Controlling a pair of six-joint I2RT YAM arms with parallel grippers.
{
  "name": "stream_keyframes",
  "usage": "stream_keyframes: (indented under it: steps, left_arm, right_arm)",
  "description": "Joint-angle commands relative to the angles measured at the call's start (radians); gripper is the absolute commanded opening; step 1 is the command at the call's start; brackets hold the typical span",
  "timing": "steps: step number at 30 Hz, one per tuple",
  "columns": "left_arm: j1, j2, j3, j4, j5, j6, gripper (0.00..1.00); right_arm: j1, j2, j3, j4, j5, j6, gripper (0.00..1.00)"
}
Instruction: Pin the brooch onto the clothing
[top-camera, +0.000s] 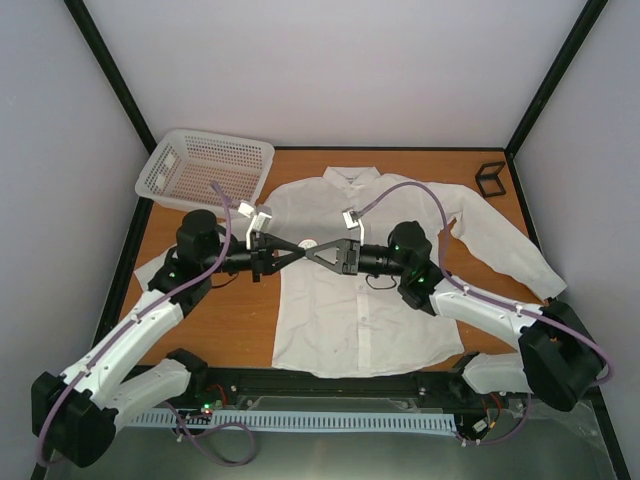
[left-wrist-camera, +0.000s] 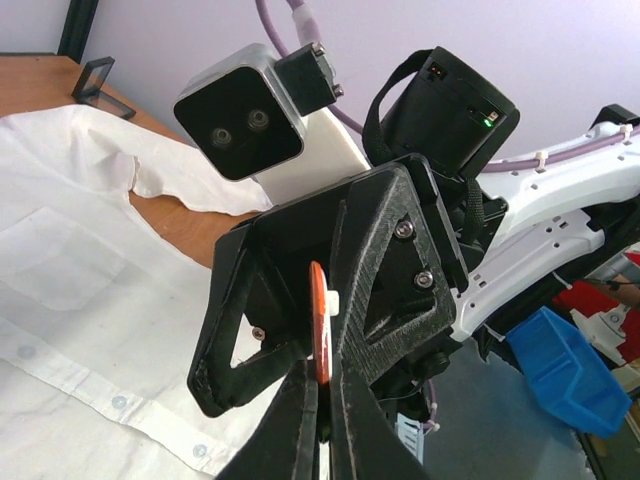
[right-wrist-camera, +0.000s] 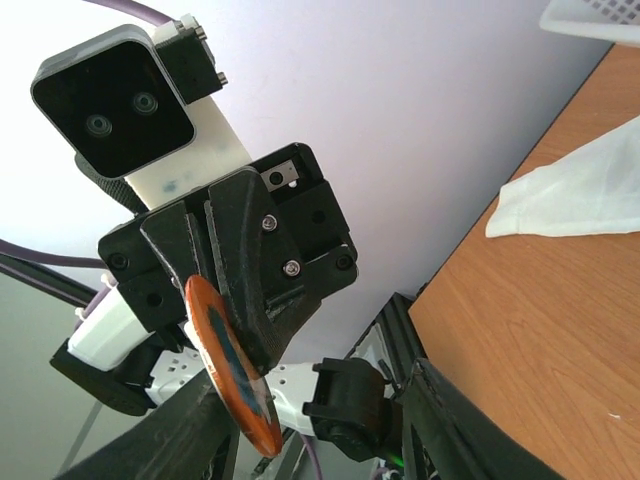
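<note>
The white shirt, the clothing (top-camera: 350, 310), lies flat on the wooden table. Above its chest the two grippers meet tip to tip. My left gripper (top-camera: 298, 249) is shut on the brooch (top-camera: 309, 245), a small orange-brown disc. In the left wrist view the brooch (left-wrist-camera: 321, 330) stands edge-on, pinched at its lower part between my left gripper (left-wrist-camera: 325, 385)'s fingers, with the clothing (left-wrist-camera: 60, 260) below. My right gripper (top-camera: 320, 249) faces it, open, one finger on each side of the disc. In the right wrist view the brooch (right-wrist-camera: 230, 365) sits close to one finger of my right gripper (right-wrist-camera: 320, 425).
A white perforated basket (top-camera: 205, 165) stands at the back left, next to the shirt's shoulder. A small black open-frame cube (top-camera: 490, 178) sits at the back right corner. One sleeve (right-wrist-camera: 570, 195) lies on the bare wood. A blue bin (left-wrist-camera: 570, 370) is off the table.
</note>
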Motion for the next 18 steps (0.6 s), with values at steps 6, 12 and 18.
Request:
stream_keyframes:
  steps: [6,12,18]
  left_arm:
    - [-0.025,-0.078,0.045,0.0,0.052,0.113,0.01]
    - [-0.024,-0.13,0.038,-0.053,-0.128,0.138,0.01]
    - [-0.023,-0.096,0.044,-0.082,-0.344,0.173,0.01]
  right_arm:
    - [0.007,0.02,-0.001,0.03,0.007,0.025,0.52]
    - [-0.003,-0.21,0.047,-0.504,0.052,-0.328,0.77]
    - [-0.055,-0.297,0.146,-0.943,0.398,-0.559,0.87]
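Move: The left gripper still holds the brooch by its edge, about 2 cm to the right of its hand point, 1 cm ahead and 1 cm above. From the right gripper's half-open fingers, the brooch lies some 2 cm above, 1 cm ahead and 1 cm left. The shirt's middle is some 12 cm right of the left hand, 3 cm ahead and 29 cm below. The basket is about 30 cm ahead of that hand, 26 cm left and 25 cm below. Nudge the right gripper barely leftward at the brooch, then pull it about 5 cm back to the right, clear of the brooch, opening its fingers from half to nearly wide and tipping them down. Keep the left gripper shut on the brooch while easing it about 2 cm up and a little left, rolling it some 10 degrees. ##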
